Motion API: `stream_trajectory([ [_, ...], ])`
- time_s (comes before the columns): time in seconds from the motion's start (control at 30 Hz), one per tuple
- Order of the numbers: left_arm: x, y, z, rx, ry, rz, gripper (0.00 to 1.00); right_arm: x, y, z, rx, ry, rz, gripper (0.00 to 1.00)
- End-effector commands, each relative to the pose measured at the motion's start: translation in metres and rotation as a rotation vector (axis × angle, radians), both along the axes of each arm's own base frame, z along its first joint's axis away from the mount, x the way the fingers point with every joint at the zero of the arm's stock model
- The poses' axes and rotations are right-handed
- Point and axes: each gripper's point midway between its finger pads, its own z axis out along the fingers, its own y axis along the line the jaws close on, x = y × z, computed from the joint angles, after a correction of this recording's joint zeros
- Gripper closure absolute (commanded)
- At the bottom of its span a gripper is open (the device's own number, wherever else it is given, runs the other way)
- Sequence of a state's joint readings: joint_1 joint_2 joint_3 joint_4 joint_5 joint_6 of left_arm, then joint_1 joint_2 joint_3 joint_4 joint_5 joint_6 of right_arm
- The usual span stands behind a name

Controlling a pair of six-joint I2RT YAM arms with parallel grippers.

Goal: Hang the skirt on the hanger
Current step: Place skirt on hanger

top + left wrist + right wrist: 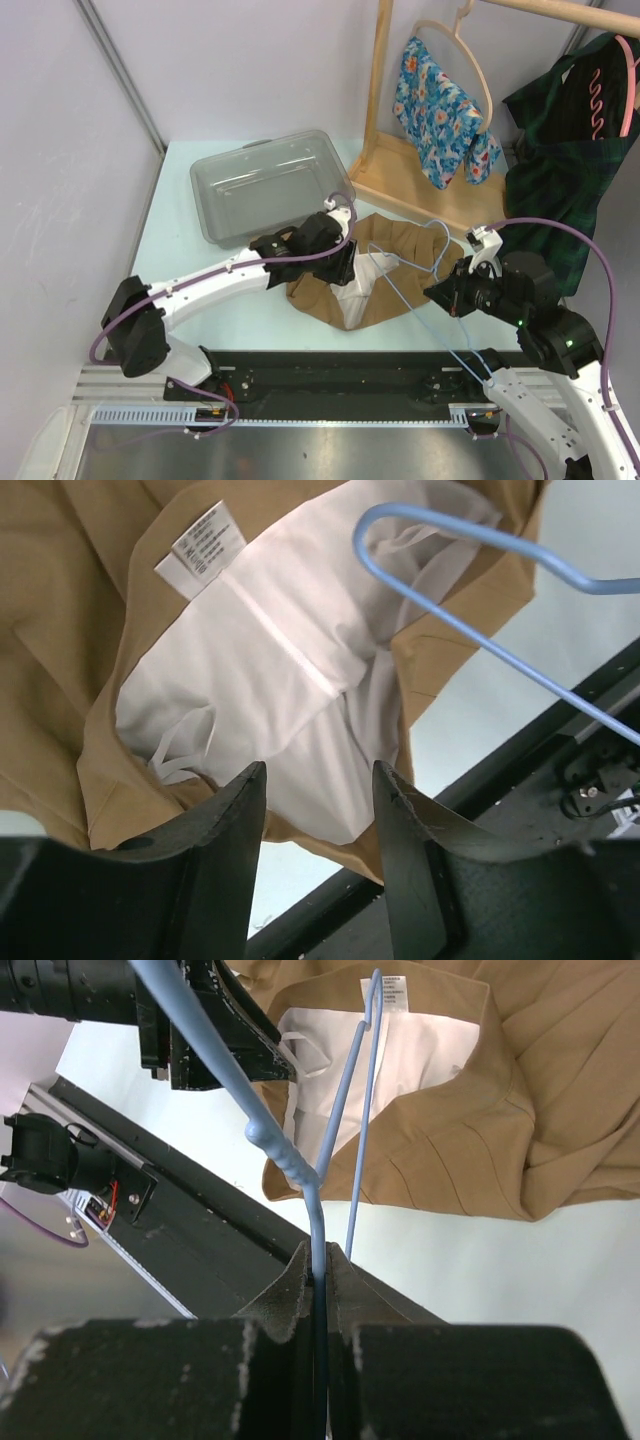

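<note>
A tan skirt [400,250] with a white lining [270,680] lies crumpled on the table, its waist opening facing the near edge. My left gripper [345,265] hovers over that opening, jaws open [318,780], with nothing between the fingers [230,820]. A thin blue wire hanger [285,1155] reaches out over the skirt's opening [470,640]. My right gripper [318,1260] is shut on the hanger's wire just right of the skirt [445,293]. The skirt's tan fabric [530,1110] fills the top right of the right wrist view.
A clear plastic bin [265,185] stands behind the left arm. A wooden rack [380,100] at the back holds a floral garment [435,110] and a dark plaid garment [565,160]. A black rail [330,375] runs along the near edge.
</note>
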State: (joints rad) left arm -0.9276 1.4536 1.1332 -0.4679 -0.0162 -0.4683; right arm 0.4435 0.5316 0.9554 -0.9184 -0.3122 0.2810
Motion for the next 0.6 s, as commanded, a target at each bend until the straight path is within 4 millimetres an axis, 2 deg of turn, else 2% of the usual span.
stream_trajectory([
  [0.0, 0.006, 0.006, -0.014, 0.023, 0.004, 0.081, 0.49, -0.002, -0.001, 0.005, 0.026, -0.001, -0.021, 1.0],
  [0.07, 0.008, 0.014, -0.029, 0.059, -0.008, 0.113, 0.5, -0.004, 0.0, 0.004, 0.028, 0.004, -0.011, 1.0],
  [0.1, 0.016, 0.011, -0.025, 0.021, -0.055, 0.128, 0.5, -0.005, 0.001, 0.004, 0.03, 0.004, -0.006, 1.0],
  [0.13, 0.014, 0.022, -0.04, 0.047, -0.06, 0.151, 0.5, -0.005, 0.001, 0.004, 0.028, 0.006, -0.004, 1.0],
  [0.2, 0.018, 0.027, -0.042, 0.043, -0.082, 0.166, 0.49, -0.007, 0.002, 0.004, 0.032, 0.009, 0.008, 1.0],
  [0.33, 0.009, 0.043, -0.069, 0.124, -0.038, 0.173, 0.5, -0.01, 0.004, 0.0, 0.034, 0.024, 0.026, 1.0],
  [0.43, 0.007, 0.051, -0.071, 0.123, -0.043, 0.201, 0.49, -0.01, 0.003, 0.0, 0.037, 0.019, 0.017, 1.0],
  [0.57, 0.007, 0.052, -0.064, 0.105, -0.044, 0.222, 0.47, -0.009, 0.006, -0.003, 0.03, 0.039, 0.028, 1.0],
])
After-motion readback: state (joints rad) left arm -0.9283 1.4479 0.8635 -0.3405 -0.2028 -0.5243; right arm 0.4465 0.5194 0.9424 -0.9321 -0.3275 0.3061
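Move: Just under and beside the left hand, the left end of the skirt's waistband lies about 6 cm to its left, level with it in reach and some 9 cm lower. The blue hanger's near corner stands roughly 6 cm ahead and 6 cm to its right, at about hand height; the empty bin is some 26 cm ahead and 16 cm left, about 8 cm lower. From the right hand, that waistband end lies about 8 cm ahead, 24 cm left and 20 cm below. Sinking about 8 cm and slipping some 5 cm to its left, away from the hanger's corner, the left hand brings its half-open fingers down to the left end of the skirt's waistband, easing off at the end. The wrist turns 10 degrees or so counter-clockwise as its left side tips up; the fingers keep their gap, band between the tips but not pinched. The right hand holds the blue hanger almost still over the skirt. ##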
